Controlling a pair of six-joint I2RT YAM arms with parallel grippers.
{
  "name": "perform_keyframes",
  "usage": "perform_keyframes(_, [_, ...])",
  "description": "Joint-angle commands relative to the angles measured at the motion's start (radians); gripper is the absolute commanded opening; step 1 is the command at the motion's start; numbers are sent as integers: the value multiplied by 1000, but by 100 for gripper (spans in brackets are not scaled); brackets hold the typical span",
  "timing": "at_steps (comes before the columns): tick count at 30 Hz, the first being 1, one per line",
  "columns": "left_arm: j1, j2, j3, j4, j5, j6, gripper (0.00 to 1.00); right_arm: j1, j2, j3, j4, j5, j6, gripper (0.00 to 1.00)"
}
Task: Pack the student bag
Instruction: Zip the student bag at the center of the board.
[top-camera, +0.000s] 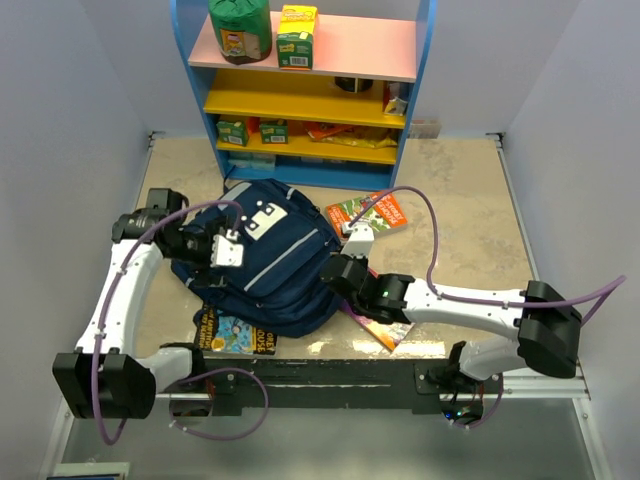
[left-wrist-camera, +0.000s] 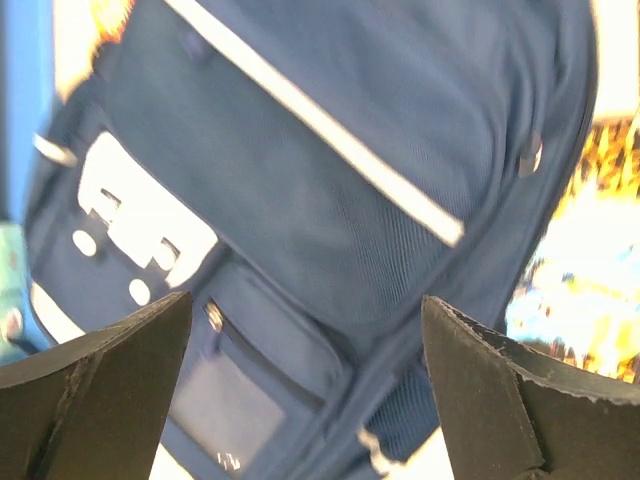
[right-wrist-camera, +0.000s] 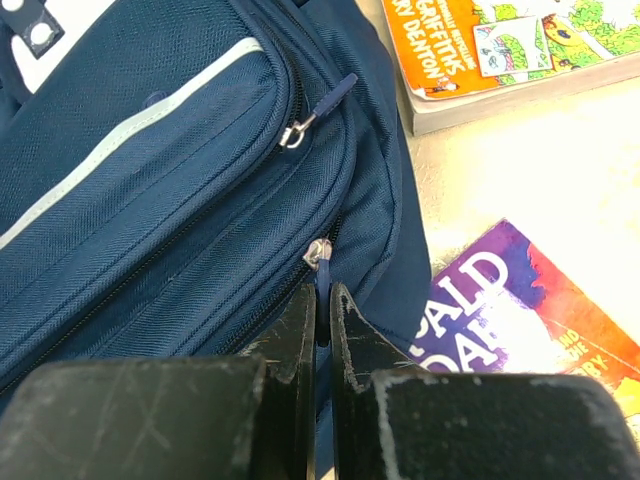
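The navy student bag (top-camera: 270, 260) lies flat on the left half of the table, front pockets up. My right gripper (top-camera: 335, 272) is at its right edge, shut on the blue pull tab of a zipper (right-wrist-camera: 322, 272); the metal slider shows just above my fingertips. A second zipper pull (right-wrist-camera: 318, 110) lies free higher up on the bag. My left gripper (top-camera: 222, 250) hovers over the bag's left side, open and empty, with the bag's front pocket (left-wrist-camera: 250, 360) showing between its fingers.
An orange book (top-camera: 368, 213) lies behind the bag's right side, a purple and orange book (top-camera: 385, 328) sits under my right arm, and a blue book (top-camera: 238, 335) sticks out at the bag's near left. A blue shelf unit (top-camera: 305, 90) with boxes stands at the back.
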Motion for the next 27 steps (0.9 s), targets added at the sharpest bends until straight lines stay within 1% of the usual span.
perform_keyframes(1, [-18,14,76,-76,268,-103,100,-6,-31,-4,91,0,-28,0])
perform_keyframes(2, [-40,17,75,-29,343,-183,100,-6,-31,-6,93,-4,-30,0])
perform_keyframes(3, [-55,14,67,31,373,-270,100,-6,-36,-8,99,-5,-33,0])
perform_keyframes(4, [-80,14,58,104,388,-376,100,-6,-40,-9,100,-13,-32,0])
perform_keyframes(5, [-153,10,28,260,376,-577,100,-6,-42,-11,102,-14,-30,0])
perform_keyframes(6, [-196,-8,5,349,353,-678,100,-6,-47,-12,103,-14,-27,0])
perform_keyframes(7, [-286,-23,-53,438,280,-854,100,-6,-51,-12,105,-19,-27,0])
perform_keyframes(8, [-331,-57,-83,599,233,-921,100,-6,-53,-12,106,-20,-28,0])
perform_keyframes(9, [-379,-74,-113,675,174,-985,100,-7,-57,-11,108,-20,-32,0])
perform_keyframes(10, [-463,-85,-162,745,52,-1074,100,-6,-60,-12,108,-22,-30,0])
perform_keyframes(11, [-497,-89,-177,824,2,-1097,100,-6,-60,-14,108,-23,-28,0])
perform_keyframes(12, [-521,-79,-183,849,-38,-1117,100,-6,-65,-14,108,-23,-25,0])
perform_keyframes(14, [-568,-30,-178,864,-116,-1148,100,-4,-67,-17,110,-25,-22,0])
perform_keyframes(17, [-591,-6,-180,915,-220,-1176,100,-6,-73,-18,108,-31,-24,0])
perform_keyframes(19, [-595,-13,-195,965,-257,-1184,100,-6,-80,-21,103,-33,-24,0])
perform_keyframes(21, [-600,-6,-198,970,-257,-1176,100,-6,-85,-24,105,-37,-22,0])
perform_keyframes(22, [-614,-2,-204,979,-283,-1173,100,-6,-87,-26,103,-39,-22,0])
perform_keyframes(27, [-647,12,-241,987,-319,-1141,100,-6,-96,-28,102,-45,-19,0])
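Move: Some 24 cm to the left hand's right, about 2 cm farther out and 5 cm lower, is the zip pull, pinched in the right fingertips; the second zip pull sits roughly 5 cm beyond it. The orange book lies about 13 cm farther out than the held pull and 9 cm to its right; the purple book lies some 10 cm nearer and 11 cm to its right, both books about 9 cm lower. Sweeping about 16 cm to the right over the bag, the empty left hand, still wide open, closes in on the zip pull, humping up some 3 cm and sinking again, drawing back 4 cm and then reaching forward 5. Its fingers tip flatter by nearly 20 degrees, then turn a little counter-clockwise. The right hand keeps the pull pinched, easing up just 1 cm. ##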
